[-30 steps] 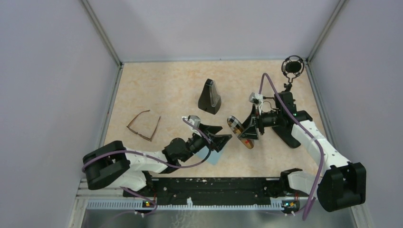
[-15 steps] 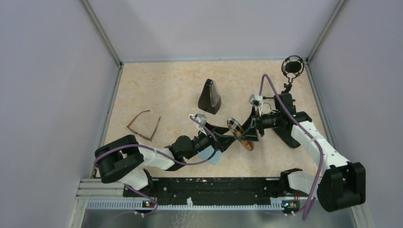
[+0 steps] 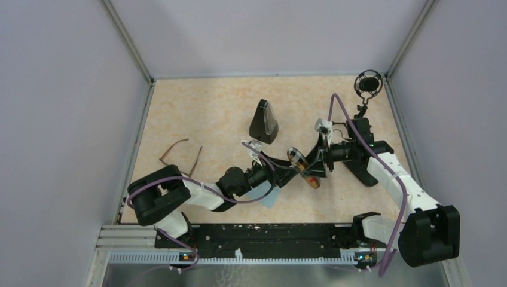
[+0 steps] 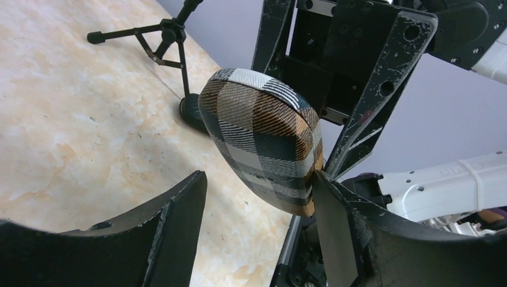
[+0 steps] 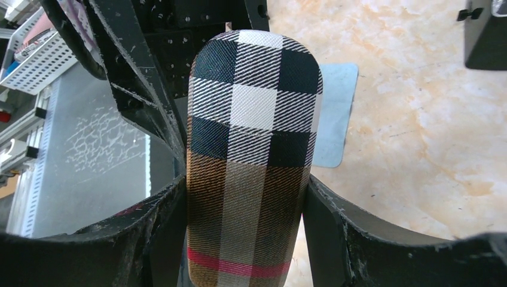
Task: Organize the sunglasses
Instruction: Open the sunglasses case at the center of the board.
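A slim brown pair of sunglasses (image 3: 179, 158) lies open on the table at the left, far from both grippers. My right gripper (image 3: 320, 164) (image 5: 245, 185) is shut on the plaid cylindrical case (image 3: 304, 168) (image 5: 251, 149) and holds it above the table. My left gripper (image 3: 289, 172) (image 4: 258, 179) is open around the case's (image 4: 263, 146) free end. Its right finger (image 4: 335, 227) touches the case's edge, while its left finger (image 4: 173, 221) stands apart from it.
A black triangular case (image 3: 263, 122) (image 5: 487, 36) stands upright at mid-table. A light blue cloth (image 3: 266, 194) (image 5: 338, 113) lies under the left arm. A microphone on a small tripod (image 3: 367, 84) (image 4: 161, 42) stands at the back right corner. Walls enclose three sides.
My left arm has reached rightward until its jaws flank the plaid case's end, and they have narrowed slightly. The right gripper has kept its hold, almost unmoved.
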You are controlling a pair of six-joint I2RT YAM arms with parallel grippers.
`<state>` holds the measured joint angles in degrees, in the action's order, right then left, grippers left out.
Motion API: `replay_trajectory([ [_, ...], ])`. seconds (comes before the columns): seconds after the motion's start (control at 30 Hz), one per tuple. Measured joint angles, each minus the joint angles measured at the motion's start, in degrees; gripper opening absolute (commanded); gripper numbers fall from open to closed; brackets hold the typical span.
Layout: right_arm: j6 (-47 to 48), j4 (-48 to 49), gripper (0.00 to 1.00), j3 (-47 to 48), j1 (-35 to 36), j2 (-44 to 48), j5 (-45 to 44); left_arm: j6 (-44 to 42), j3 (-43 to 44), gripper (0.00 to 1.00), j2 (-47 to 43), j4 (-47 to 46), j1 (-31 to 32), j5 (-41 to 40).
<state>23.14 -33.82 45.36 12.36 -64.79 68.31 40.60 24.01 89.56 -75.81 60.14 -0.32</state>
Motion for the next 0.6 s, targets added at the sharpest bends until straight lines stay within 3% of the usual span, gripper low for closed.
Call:
replay_trajectory([
  [0.37,-1.3,6.5,0.00,-1.2,-5.1,4.9,-0.1,7.0,1.1,0.69,3.5,4.8,-2.6,0.9],
  [0.6,2.1,-1.8,0.00,-0.3,-4.2,4.7,10.3,8.2,1.0,0.68,11.8,14.5,-7.4,-3.4],
])
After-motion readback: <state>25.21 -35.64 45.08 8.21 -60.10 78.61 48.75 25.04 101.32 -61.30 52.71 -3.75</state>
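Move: The plaid sunglasses case hangs in my right hand's grip, its middle only about 2 cm left and 1 cm forward of that hand point. My left fingertips are already at its edge, its middle about 4 cm right, 1 cm forward and level with that hand. From my left hand, the black triangular case stands about 20 cm forward and 10 cm left, the blue cloth some 8 cm left and 1 cm back, both roughly 15-18 cm below. With one left fingertip against the edge of the plaid case, I work slowly forward and slightly down, prying, then come off and swing down fast, about 14 cm in all, also 5 cm forward and a little left, fingers tipping down. My right hand keeps the case pinched, rising about 3 cm and easing forward, then back past its start. ##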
